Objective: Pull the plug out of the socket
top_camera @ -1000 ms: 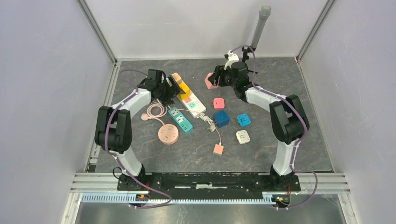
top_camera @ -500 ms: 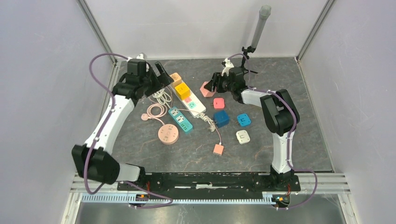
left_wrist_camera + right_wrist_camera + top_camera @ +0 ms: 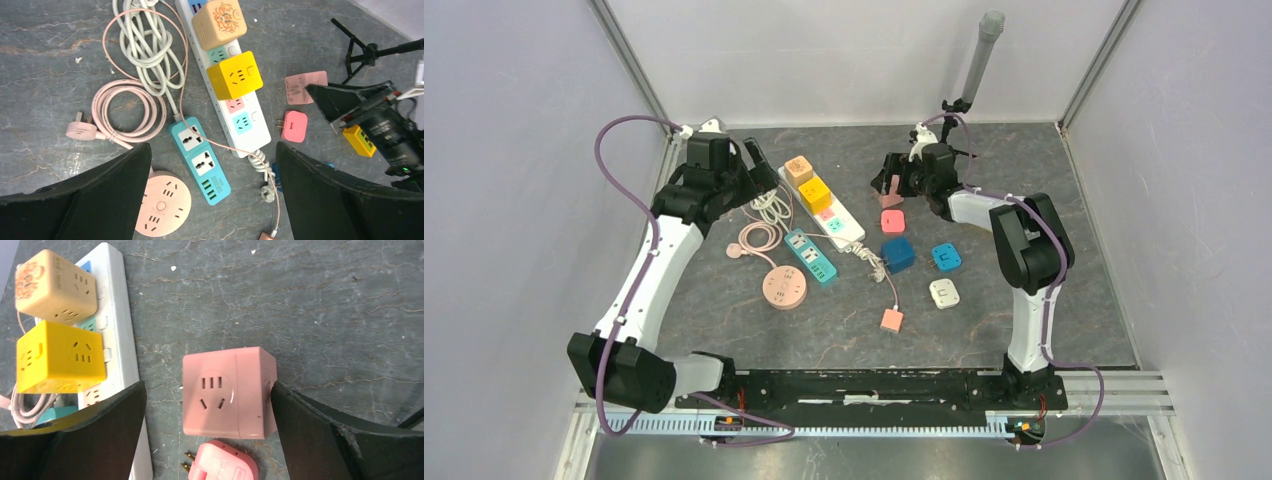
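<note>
The white power strip [image 3: 836, 217] lies left of centre with a beige cube plug [image 3: 799, 168] and a yellow cube plug [image 3: 815, 192] still seated in it. A pink cube plug [image 3: 229, 392] rests on the table to the strip's right, unplugged. My right gripper [image 3: 207, 386] hangs open around this pink cube, its fingers on either side and the right one close to the cube's edge. My left gripper [image 3: 212, 147] is open and empty, raised above the strip [image 3: 240, 127] and a teal strip [image 3: 200, 160]. From above, the left gripper [image 3: 761, 168] sits just left of the beige cube.
A flat pink adapter [image 3: 222, 462] lies just in front of the pink cube. A round pink socket [image 3: 783, 287], coiled cables [image 3: 145, 50], a blue cube [image 3: 897, 254], a blue adapter [image 3: 945, 257], a white adapter [image 3: 943, 293] and a small pink plug [image 3: 891, 320] are scattered about. A small tripod [image 3: 959, 100] stands at the back.
My right gripper lowered the pink cube to the table and opened. My left gripper opened fully, left the strip and drew back up and to the left.
</note>
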`<state>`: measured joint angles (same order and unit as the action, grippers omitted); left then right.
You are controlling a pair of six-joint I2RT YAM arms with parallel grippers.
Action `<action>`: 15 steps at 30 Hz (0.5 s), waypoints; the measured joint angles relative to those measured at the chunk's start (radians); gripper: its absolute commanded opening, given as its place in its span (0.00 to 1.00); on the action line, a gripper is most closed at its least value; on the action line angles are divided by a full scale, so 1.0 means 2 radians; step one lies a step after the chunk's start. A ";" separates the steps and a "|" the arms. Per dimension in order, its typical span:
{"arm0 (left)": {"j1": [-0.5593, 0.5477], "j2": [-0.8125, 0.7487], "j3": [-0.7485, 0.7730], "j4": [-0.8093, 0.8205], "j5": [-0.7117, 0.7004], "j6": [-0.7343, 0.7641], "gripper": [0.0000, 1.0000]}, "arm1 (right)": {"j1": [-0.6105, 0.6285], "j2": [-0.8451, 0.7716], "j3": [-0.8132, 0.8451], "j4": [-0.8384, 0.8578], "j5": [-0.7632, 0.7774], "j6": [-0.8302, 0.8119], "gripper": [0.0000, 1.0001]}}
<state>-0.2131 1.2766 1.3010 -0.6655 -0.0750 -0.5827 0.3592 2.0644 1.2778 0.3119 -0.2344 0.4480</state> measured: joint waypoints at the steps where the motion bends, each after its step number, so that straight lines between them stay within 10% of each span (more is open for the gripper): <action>1: 0.001 0.000 -0.001 0.000 -0.003 0.002 1.00 | 0.000 -0.007 -0.003 0.000 0.000 -0.006 0.98; 15: 0.005 0.000 -0.033 -0.008 -0.027 0.003 1.00 | 0.099 -0.097 -0.026 0.026 0.042 -0.106 0.98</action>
<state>-0.2039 1.2762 1.2350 -0.6823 -0.1299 -0.5758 0.5571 1.8709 1.2255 0.3630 -0.1505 0.2363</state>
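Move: To the right hand's left, roughly 14 cm away and 3 cm nearer the base, sits the yellow plug, its middle about 2 cm higher than the hand. The orange plug is some 6 cm farther out and 3 cm left of the yellow one. The pink plug stands between the right hand's open fingers, and the red plug lies 6 cm back and 1 cm right. From the left hand the yellow plug is about 9 cm ahead, 9 cm right and 16 cm down. Rising off the pink plug with its fingers still wide open, the right hand climbs about 9 cm, then swings left some 7 cm and back 5 cm towards the yellow plug, tipping its fingers up nearly 20 degrees and turning counter-clockwise. The open, empty left hand sinks about 3 cm, drifting slightly left, towards the table. ##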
